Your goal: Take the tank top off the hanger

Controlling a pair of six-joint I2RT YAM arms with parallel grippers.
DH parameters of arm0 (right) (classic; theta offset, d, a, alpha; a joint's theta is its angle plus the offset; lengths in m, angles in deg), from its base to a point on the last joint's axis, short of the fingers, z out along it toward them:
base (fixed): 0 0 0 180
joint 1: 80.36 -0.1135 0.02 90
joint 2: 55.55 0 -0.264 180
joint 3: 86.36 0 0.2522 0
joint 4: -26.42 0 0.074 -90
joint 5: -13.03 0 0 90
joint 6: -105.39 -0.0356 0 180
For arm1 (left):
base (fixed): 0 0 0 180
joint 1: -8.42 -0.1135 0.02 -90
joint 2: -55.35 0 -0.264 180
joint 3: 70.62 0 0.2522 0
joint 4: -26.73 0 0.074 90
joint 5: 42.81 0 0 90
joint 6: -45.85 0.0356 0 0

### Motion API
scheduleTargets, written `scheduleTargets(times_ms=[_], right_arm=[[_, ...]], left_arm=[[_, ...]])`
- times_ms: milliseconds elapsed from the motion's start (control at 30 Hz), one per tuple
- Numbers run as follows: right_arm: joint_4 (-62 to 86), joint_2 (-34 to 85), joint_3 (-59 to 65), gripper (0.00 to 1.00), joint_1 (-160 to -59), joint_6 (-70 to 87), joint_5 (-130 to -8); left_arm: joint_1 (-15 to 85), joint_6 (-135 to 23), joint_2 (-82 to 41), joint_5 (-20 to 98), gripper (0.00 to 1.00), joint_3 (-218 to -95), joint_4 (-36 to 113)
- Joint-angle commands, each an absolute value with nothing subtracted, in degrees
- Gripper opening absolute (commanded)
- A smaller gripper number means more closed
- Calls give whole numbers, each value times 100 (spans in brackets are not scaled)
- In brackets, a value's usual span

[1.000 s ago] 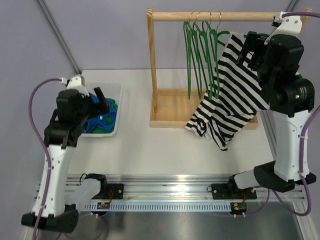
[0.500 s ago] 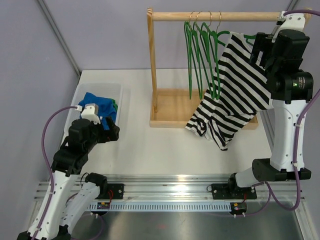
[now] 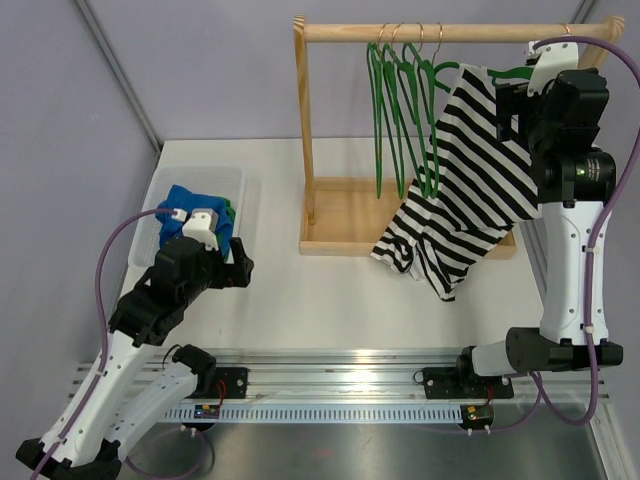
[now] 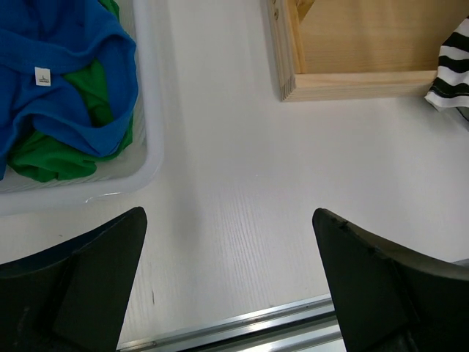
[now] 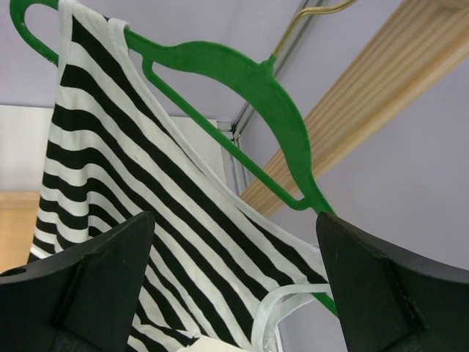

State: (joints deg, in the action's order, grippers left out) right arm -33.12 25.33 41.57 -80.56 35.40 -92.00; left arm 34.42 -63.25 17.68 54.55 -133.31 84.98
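Note:
A black-and-white striped tank top hangs on a green hanger at the right end of the wooden rail. Its hem drapes over the rack's base. My right gripper is open, high up by the hanger's right shoulder. In the right wrist view the hanger and the top's strap and striped cloth lie between the open fingers of my right gripper, which holds nothing. My left gripper is open and empty over the bare table, between the bin and the rack.
A white bin with blue and green clothes stands at the left; its rim also shows in the left wrist view. Several empty green hangers hang on the rail. The rack's wooden base sits mid-table. A metal rail runs along the near edge.
My left arm has pulled back from over the bin and dropped low toward the table, to the right of the bin. My right gripper has lowered and shifted slightly right.

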Motion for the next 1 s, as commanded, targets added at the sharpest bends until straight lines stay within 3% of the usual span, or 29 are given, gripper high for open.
scheduleTargets(times_ms=[0, 300, 400, 500, 567, 967], right_arm=[[-2883, 2486, 4201, 100, -7878, 4017, -9112], [-2979, 3022, 4456, 98, -7386, 3824, -8542], [-2944, 3110, 4368, 91, -7193, 3667, -8349], [-2979, 3084, 4333, 68, -7043, 3561, -7953], [-3014, 3049, 4307, 59, -7008, 3534, -7769], [-3365, 2777, 4219, 41, -7007, 3175, -6968]], left_arm=[[3531, -6358, 1922, 5598, 99, -13386, 8364], [3918, -6393, 2063, 5703, 99, -13377, 8400], [3988, -6402, 2081, 5730, 99, -13386, 8400], [4041, -6402, 2089, 5739, 99, -13386, 8417], [4102, -6419, 2098, 5757, 99, -13386, 8417], [4173, -6419, 2072, 5757, 99, -13386, 8408]])
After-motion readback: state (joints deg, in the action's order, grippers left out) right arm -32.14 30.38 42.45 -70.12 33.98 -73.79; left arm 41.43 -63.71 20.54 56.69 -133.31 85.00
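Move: The near right arm of the hanger carrying the striped tank top lies about 5 cm ahead of the right hand, 4 cm to its right and 3 cm below. From that hand, the tank top's middle is some 6 cm ahead, 10 cm left and 13 cm lower; the rack's right leg stands roughly 8 cm ahead and 12 cm right. From the left hand, that hanger arm is about 20 cm ahead, 50 cm right and 23 cm up. The right hand's wide-open fingers come around the hanger's right arm and close on it to under half open: the hand first swings right, then reaches forward and dips, some 6 cm in all. Still closing, it draws about 2.5 cm back left, turning up to 10 degrees counter-clockwise. The open left hand eases about 2 cm back and right. ##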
